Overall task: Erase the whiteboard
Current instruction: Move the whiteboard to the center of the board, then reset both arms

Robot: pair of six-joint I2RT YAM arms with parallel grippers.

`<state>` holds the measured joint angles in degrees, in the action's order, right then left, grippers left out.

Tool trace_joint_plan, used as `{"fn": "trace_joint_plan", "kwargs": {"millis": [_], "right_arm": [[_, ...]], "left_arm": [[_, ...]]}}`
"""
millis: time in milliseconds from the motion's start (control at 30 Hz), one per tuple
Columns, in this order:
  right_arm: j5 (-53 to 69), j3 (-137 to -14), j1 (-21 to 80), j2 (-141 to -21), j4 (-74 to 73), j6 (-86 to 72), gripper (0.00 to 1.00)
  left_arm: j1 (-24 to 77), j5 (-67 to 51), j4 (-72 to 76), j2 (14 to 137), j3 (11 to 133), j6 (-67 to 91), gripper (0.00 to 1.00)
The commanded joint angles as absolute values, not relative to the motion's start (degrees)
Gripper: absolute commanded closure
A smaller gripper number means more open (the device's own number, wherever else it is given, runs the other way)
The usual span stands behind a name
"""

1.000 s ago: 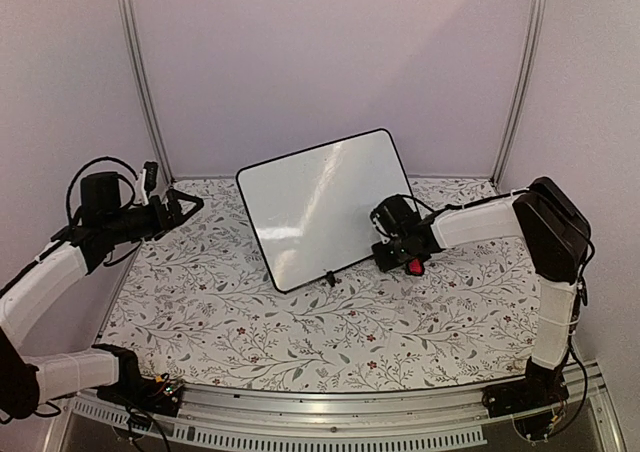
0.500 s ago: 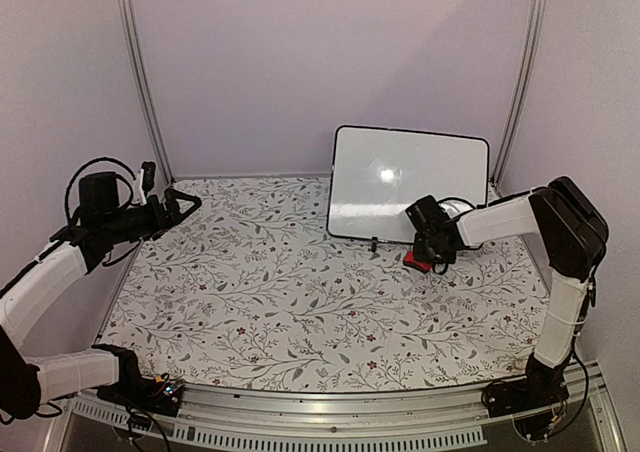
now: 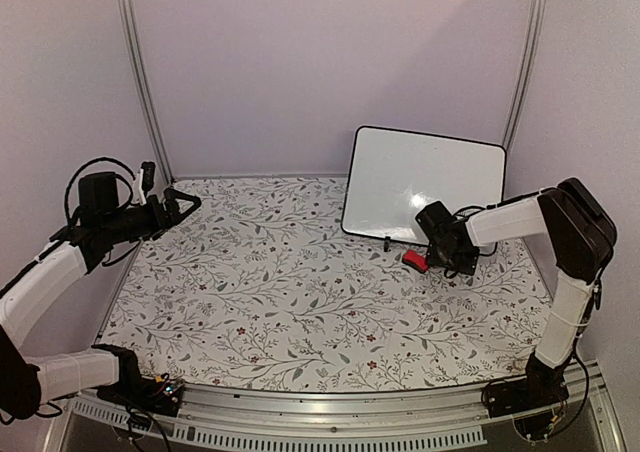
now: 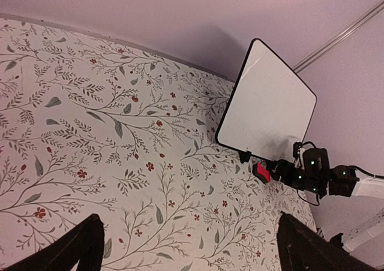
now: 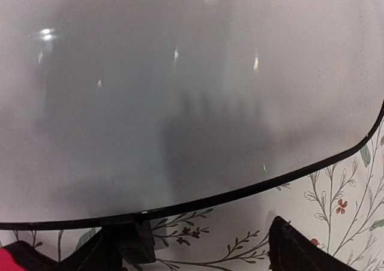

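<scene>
The whiteboard (image 3: 425,184) stands upright at the back right of the table, its face bare of writing. It shows again in the left wrist view as whiteboard (image 4: 270,103) and fills the right wrist view as whiteboard (image 5: 180,91). My right gripper (image 3: 441,249) sits low just in front of its bottom edge, open, with a black foot of the board between its fingers (image 5: 300,250). A small red eraser (image 3: 414,261) lies on the cloth just left of that gripper; the whole eraser (image 5: 7,261) is outside the jaws. My left gripper (image 3: 186,204) hovers open at the far left.
The board's black foot (image 5: 135,246) rests on the flowered tablecloth (image 3: 280,292). Metal posts (image 3: 520,67) and the lilac walls stand close behind and to the right of the board. The right arm's elbow (image 3: 580,222) is near the right wall.
The whiteboard has gone from leaning at the table's middle to standing at the back right. My right gripper moved right with it and opened, the eraser now outside its jaws. The left arm stayed put.
</scene>
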<state>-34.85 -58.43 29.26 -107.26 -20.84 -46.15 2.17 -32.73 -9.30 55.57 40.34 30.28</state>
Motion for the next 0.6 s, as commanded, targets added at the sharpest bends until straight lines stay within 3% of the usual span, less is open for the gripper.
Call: {"fn": "trace_joint_plan", "kwargs": {"millis": [0, 33, 233, 567], "right_arm": [[-36.02, -57.39, 30.3, -103.51, -25.28, -47.98, 0.06], [-36.75, -57.51, 31.15, -102.74, -26.28, -48.33, 0.02], [-40.4, -58.61, 40.27, -93.52, -32.56, -50.55, 0.01], [-42.47, -51.65, 71.01, -70.07, -25.16, -40.31, 0.01]], "left_arm": [[1.49, -32.83, -9.4, 55.09, 40.47, 30.38, 0.0], [1.49, -32.82, -9.29, 55.04, 40.48, 30.34, 0.0], [3.65, -29.47, -10.2, 53.12, 42.06, 31.71, 0.0], [29.81, -17.16, -14.53, 43.49, 38.45, 33.97, 0.0]]}}
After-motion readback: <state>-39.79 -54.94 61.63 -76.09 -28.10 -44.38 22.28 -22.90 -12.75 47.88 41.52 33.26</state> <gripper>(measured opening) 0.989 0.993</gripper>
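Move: The right hand, nearly open, is low at the whiteboard's foot: the board's middle is about 9 cm ahead, 7 to its left and 10 above, its right clip some 2 cm ahead and 3 left. The left clip stands roughly 5 cm ahead and 17 left; the red eraser lies level with the hand, about 10 cm left. From the high left hand, the board's middle is some 15 cm ahead, 48 right and 11 below. The right hand finishes opening and comes free of the board's right clip, easing back first and then sweeping up, left and back, about 16 cm up and 15 left, away from the whiteboard, its wrist tipping upward and turning some 30 degrees counter-clockwise. After a short wait the open left hand starts in from the side, about 7 cm right, with a pull back and a slight rise, turning a little clockwise. ##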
